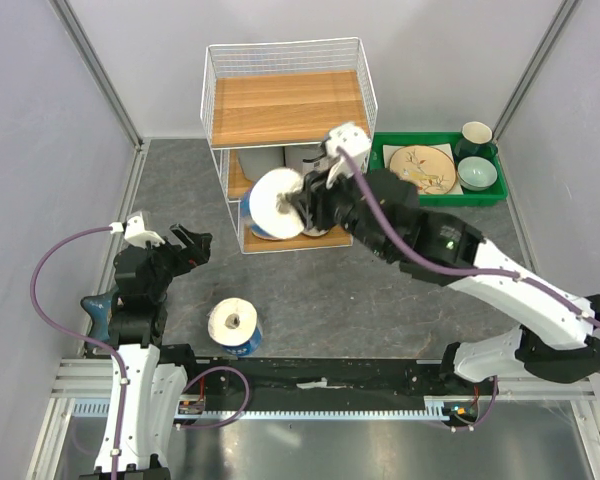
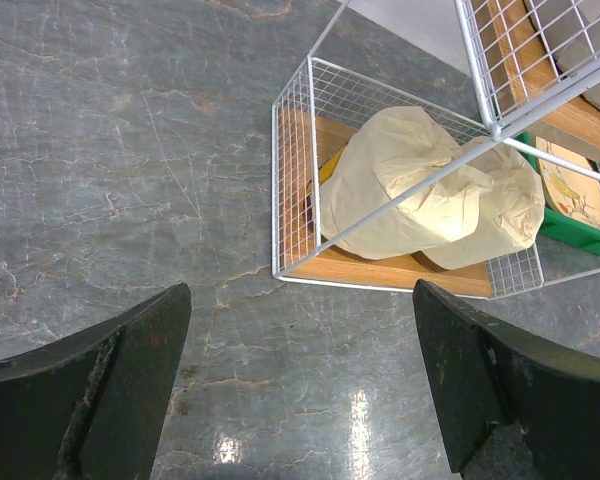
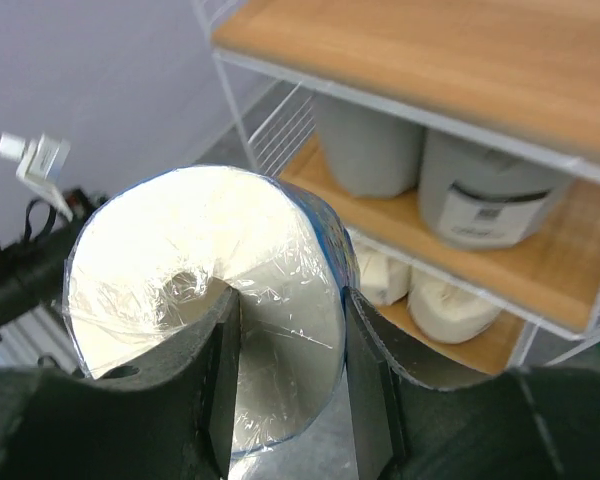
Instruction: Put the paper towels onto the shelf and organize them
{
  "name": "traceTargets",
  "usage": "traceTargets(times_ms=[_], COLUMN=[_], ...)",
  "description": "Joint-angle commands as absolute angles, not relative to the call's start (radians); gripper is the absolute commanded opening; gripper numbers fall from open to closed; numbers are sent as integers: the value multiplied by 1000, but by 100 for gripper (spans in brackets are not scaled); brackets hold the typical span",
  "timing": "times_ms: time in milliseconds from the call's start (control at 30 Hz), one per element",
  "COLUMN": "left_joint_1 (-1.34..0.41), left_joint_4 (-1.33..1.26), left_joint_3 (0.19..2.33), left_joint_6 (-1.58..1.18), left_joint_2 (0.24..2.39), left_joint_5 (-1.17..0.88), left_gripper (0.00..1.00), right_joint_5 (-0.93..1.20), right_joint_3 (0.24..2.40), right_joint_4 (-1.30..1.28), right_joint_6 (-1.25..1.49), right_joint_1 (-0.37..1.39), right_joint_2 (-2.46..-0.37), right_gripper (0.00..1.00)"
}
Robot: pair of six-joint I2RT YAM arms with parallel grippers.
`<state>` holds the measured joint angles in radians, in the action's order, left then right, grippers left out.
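Observation:
My right gripper (image 1: 305, 196) is shut on a blue-wrapped paper towel roll (image 1: 273, 205), one finger in its core and the other outside its wall (image 3: 280, 300). It holds the roll in the air just in front of the white wire shelf (image 1: 285, 105). Two grey rolls (image 3: 370, 150) (image 3: 485, 195) stand on the middle tier. Cream rolls (image 3: 450, 305) (image 2: 420, 195) lie on the bottom tier. A second blue-wrapped roll (image 1: 234, 322) stands on the table near the left arm. My left gripper (image 1: 185, 245) is open and empty above the bare table (image 2: 300, 380).
A green tray (image 1: 440, 199) to the right of the shelf holds a patterned plate (image 1: 422, 168), a bowl (image 1: 477, 174) and a dark cup (image 1: 477, 135). Grey walls close in the table on the left, right and back. The shelf's top tier holds nothing.

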<state>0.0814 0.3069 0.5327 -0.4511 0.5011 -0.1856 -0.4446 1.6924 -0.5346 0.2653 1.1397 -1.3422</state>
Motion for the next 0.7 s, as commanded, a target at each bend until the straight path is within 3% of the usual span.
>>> traceTargets(times_ms=[0,233,667], left_joint_1=[75,72,71], left_joint_4=[291,293,295], left_joint_3=[529,531,531], left_joint_6=[-419,-420,-419], left_joint_2=[494,489,488], left_joint_5=[-186,-178,-175], left_gripper=[99,99,99], right_joint_5=[-471,-385,-336], right_joint_3=[1893,2281,2347], right_joint_4=[-518,-575,-525], right_joint_6=[218,160,170], right_joint_1=[1016,905,776], right_joint_2=[-1379,-1535,-1651], right_gripper=[16,16,15])
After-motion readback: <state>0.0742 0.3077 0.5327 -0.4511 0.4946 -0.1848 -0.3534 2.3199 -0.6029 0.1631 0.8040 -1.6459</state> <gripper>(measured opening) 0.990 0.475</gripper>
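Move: The right hand already holds the blue-and-white paper towel roll in front of the rack. The middle of the top shelf lies about 18 cm ahead, straight in front, 3 cm below that hand. On the middle shelf, two grey rolls stand some 17 cm ahead and 15 cm down, one 6 cm to its left, the other 3 cm to its right. From the idle left hand the top shelf is roughly 15 cm ahead, 17 cm right and 19 cm up. Up and forward in one quick sweep, drifting some 5 cm right, the right arm carries the pinched roll from in front of the rack to over the top shelf, about 12 cm higher and 12 cm farther out in all. The rise tops out and eases into a slightly sinking forward glide over the board, while the fingers tip up and turn clockwise by 10–15 degrees, keeping their hold. ##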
